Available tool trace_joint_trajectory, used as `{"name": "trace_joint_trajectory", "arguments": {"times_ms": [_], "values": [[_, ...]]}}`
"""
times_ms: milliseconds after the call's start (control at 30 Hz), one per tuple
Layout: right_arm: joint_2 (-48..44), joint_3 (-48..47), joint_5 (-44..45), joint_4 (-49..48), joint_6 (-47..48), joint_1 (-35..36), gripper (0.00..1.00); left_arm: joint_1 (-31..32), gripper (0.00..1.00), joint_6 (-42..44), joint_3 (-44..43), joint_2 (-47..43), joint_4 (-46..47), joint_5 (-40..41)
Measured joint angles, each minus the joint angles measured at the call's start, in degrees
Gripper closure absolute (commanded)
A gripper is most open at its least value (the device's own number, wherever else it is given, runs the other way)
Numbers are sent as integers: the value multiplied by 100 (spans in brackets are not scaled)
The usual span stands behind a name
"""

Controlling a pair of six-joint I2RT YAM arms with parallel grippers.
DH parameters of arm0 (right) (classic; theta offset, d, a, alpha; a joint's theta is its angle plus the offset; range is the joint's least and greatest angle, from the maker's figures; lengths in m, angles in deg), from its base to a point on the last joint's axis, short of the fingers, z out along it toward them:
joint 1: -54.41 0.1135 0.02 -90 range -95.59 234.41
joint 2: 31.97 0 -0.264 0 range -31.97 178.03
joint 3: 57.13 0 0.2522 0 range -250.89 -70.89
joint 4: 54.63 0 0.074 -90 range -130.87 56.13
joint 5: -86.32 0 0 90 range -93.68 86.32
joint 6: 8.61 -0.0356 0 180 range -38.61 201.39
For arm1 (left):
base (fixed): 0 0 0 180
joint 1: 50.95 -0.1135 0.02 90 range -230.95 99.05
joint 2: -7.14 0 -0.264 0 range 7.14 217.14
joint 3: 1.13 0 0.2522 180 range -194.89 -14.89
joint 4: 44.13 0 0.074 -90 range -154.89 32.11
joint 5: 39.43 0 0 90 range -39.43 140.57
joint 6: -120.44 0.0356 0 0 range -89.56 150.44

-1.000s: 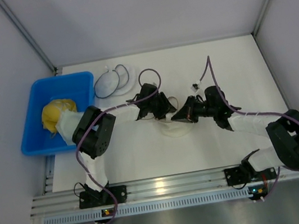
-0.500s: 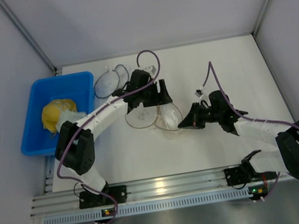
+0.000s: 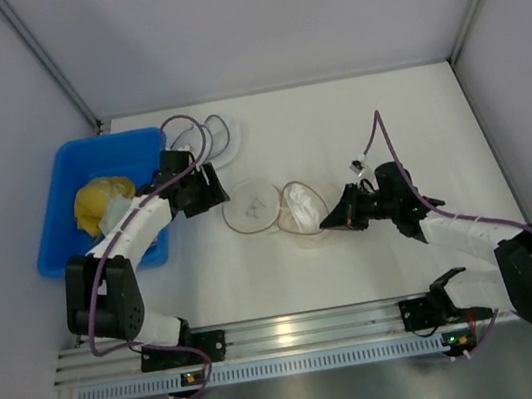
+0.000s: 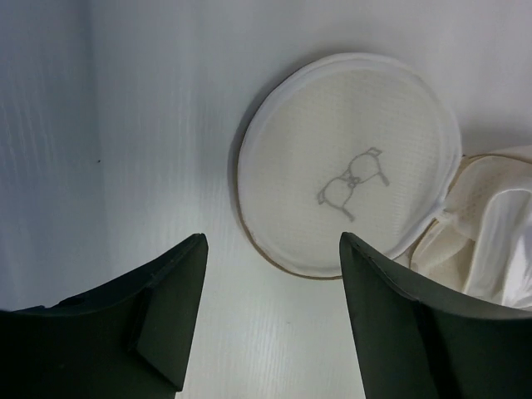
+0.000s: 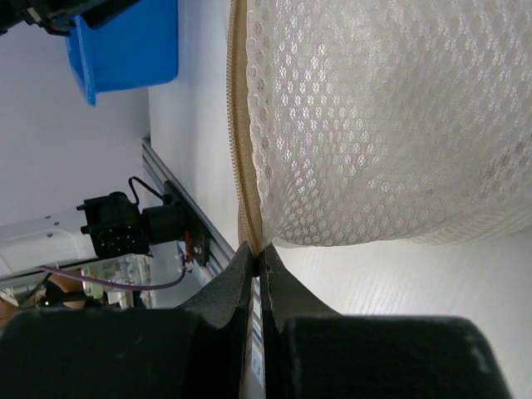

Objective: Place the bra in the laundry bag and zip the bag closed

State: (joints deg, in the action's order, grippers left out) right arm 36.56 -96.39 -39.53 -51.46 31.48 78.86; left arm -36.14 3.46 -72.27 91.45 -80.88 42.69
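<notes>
The laundry bag lies spread open mid-table as a round white mesh disc with a tan rim and a printed bra mark. Its other half lies to the right. Smooth white cloth, apparently the bra, sits in that half, plainly visible. My right gripper is shut on the bag's tan zip rim, with mesh bulging above its tips. My left gripper hangs open and empty left of the disc, not touching it.
A blue bin at the left edge holds a yellow cloth bundle. A round mesh pouch with a black rim lies behind the left gripper, partly hidden by the arm's cable. Grey walls close the table on three sides.
The left gripper has opened, let go of the bag and drawn back left toward the blue bin. The bag has dropped flat and open. The right gripper keeps its hold.
</notes>
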Motion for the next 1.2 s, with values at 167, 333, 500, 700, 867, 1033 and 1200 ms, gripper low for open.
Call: {"name": "trace_joint_trajectory", "arguments": {"times_ms": [167,333,500,700,867,1033,1200], "values": [[-22,2,0,28,44,-17,100,-79,35,87,98,267,-195,157],[-153,76,7,107,94,-70,100,-63,40,275,-39,855,-197,302],[-179,76,4,129,144,-74,100,-61,47,358,-216,1425,-179,321],[-179,76,2,149,195,-87,100,63,71,439,-271,1565,-44,280],[-179,76,-2,175,282,-127,100,273,100,479,-256,1637,146,232],[-201,-2,-33,509,671,-208,100,299,100,737,-254,1589,184,225],[-269,-234,-92,901,1123,-289,100,299,100,1252,-717,1187,-153,367]]}}
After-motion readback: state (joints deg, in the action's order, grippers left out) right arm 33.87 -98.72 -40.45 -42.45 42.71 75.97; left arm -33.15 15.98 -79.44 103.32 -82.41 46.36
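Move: The left rim of the opened laundry bag lies about 9 cm below my left hand, roughly 1 cm to its right and level ahead. The bag's round left panel is centred some 7 cm to the right and 2 cm back; the bra, in the other half, about 19 cm right and 4 cm back. A dark-rimmed mesh bag sits some 14 cm ahead and 5 cm left. From my right hand, that left rim lies about 23 cm left, 8 cm forward, 8 cm below. I lower my open left hand about 8 cm onto the left rim of the laundry bag, tipping the fingers some 10 degrees steeper, and close them to pinch the rim at table height. Then I lift it about 5 cm, easing forward, while my right hand keeps its pinch on the zipper edge and draws about 2 cm to the right. ##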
